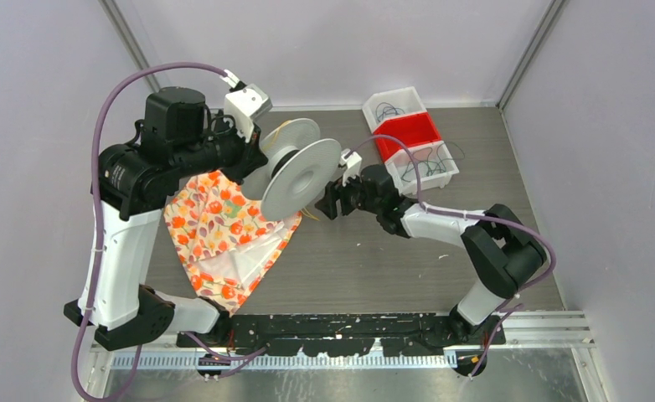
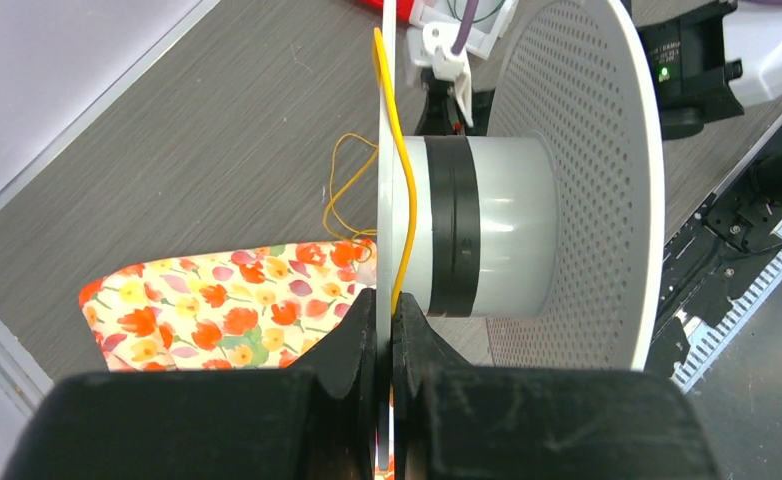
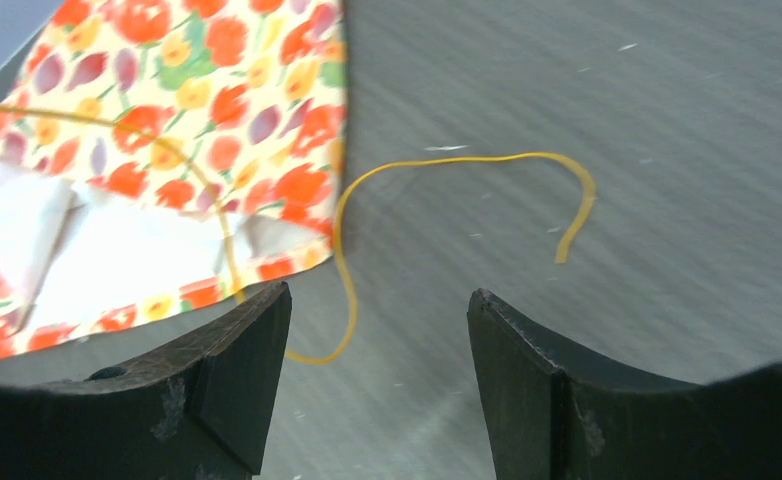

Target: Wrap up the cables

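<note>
A pale plastic spool [image 1: 303, 180] with two perforated flanges hangs in the air above the table. My left gripper [image 2: 385, 300] is shut on the edge of its thin flange [image 2: 384, 150]. A yellow cable [image 2: 404, 190] runs down that flange into the jaws and loops loosely over the table [image 3: 447, 161]. A black band [image 2: 454, 230] circles the hub. My right gripper [image 3: 379, 295] hangs open above the cable's loose end, with nothing between its fingers. In the top view the right gripper [image 1: 328, 201] sits just right of the spool. Thin dark cables [image 1: 425, 167] lie in the bins.
A floral cloth [image 1: 224, 230] lies on the table under and left of the spool. At the back right stand two white bins [image 1: 394, 94] [image 1: 446, 174] with a red bin [image 1: 408, 132] between them. Grey walls close in both sides.
</note>
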### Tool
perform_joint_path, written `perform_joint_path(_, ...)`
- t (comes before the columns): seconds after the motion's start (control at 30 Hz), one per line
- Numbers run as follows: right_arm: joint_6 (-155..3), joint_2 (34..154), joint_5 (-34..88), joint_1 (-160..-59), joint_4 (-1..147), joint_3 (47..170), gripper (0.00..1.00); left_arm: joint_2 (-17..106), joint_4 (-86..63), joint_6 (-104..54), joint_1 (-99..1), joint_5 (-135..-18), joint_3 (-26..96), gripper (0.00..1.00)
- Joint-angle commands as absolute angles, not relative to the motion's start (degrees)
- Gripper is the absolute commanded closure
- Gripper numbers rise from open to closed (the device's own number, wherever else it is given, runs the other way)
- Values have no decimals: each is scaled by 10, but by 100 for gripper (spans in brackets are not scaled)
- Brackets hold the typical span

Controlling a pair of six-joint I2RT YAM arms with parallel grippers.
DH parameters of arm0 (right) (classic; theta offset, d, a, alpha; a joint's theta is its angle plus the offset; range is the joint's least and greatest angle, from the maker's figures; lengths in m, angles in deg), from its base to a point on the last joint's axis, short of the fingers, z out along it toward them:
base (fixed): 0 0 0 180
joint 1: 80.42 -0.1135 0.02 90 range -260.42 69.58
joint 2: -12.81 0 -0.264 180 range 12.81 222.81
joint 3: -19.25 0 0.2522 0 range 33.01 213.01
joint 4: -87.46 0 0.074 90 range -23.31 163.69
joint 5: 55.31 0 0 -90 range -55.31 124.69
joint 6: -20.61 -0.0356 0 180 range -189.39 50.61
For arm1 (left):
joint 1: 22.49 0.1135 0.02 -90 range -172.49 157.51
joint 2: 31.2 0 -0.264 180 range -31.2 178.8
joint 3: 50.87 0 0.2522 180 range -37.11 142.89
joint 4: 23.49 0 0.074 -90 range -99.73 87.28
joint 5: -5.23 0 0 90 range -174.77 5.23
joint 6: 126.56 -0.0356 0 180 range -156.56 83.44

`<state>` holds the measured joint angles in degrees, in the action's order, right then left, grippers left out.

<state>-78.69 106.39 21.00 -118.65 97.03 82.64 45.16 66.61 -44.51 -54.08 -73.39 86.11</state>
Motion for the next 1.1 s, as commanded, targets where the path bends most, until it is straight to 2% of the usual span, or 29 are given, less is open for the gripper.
perform_joint_path(0.0, -823, 1055, 169, -1225, 1026, 822, 30, 436, 606, -434, -540, -723, 888, 100)
perform_joint_path(0.33, -849, 1129, 175, -1260, 1055, 858, 30, 434, 604, -431, -540, -721, 886, 100)
perform_joint_path(0.43, -859, 1160, 198, -1262, 1078, 864, 35, 434, 603, -429, -540, -721, 885, 100)
perform_joint_path(0.47, -862, 1167, 206, -1263, 1084, 864, 41, 434, 603, -429, -540, -721, 884, 100)
perform_joint_path(0.5, -867, 1171, 213, -1263, 1090, 864, 52, 435, 604, -429, -540, -721, 884, 100)
perform_joint_path(0.57, -871, 1164, 237, -1262, 1096, 856, 84, 434, 606, -430, -541, -721, 883, 100)
perform_joint_path(0.6, -868, 1152, 254, -1261, 1097, 847, 96, 433, 607, -432, -540, -722, 881, 100)
perform_joint_path(0.63, -864, 1135, 274, -1256, 1095, 837, 99, 432, 607, -434, -540, -724, 879, 100)
perform_joint_path(0.83, -848, 986, 480, -1208, 1030, 784, 100, 429, 612, -443, -540, -736, 854, 100)
perform_joint_path(1.07, -869, 853, 589, -1120, 925, 759, 99, 425, 608, -445, -540, -745, 841, 100)
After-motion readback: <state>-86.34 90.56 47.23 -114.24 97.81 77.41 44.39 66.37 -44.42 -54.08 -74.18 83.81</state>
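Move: The yellow cable's free length hangs low under the spool, its nearest stretch about 6 cm left of the open right hand, 4 cm back and 5 cm below. From that hand, the spool's middle is roughly 5 cm left, 9 cm back and 25 cm above, the flowered cloth about 22 cm left, 6 cm back, and the white tray some 27 cm right, 17 cm ahead, both about 12 cm lower. The cable stretch lies about 7 cm right of the left hand, 8 cm ahead and 35 cm below. The open right hand slips left and back towards the hanging yellow cable, then sinks about 5 cm and shuts its fingers on it, pinching it a little way short of its free end. With the cable pinched it reverses and sweeps some 16 cm right, rising and reaching forward towards the trays while turning about 40 degrees clockwise, as the left hand keeps the spool's rim and the cable on it pinched, nearly still. ##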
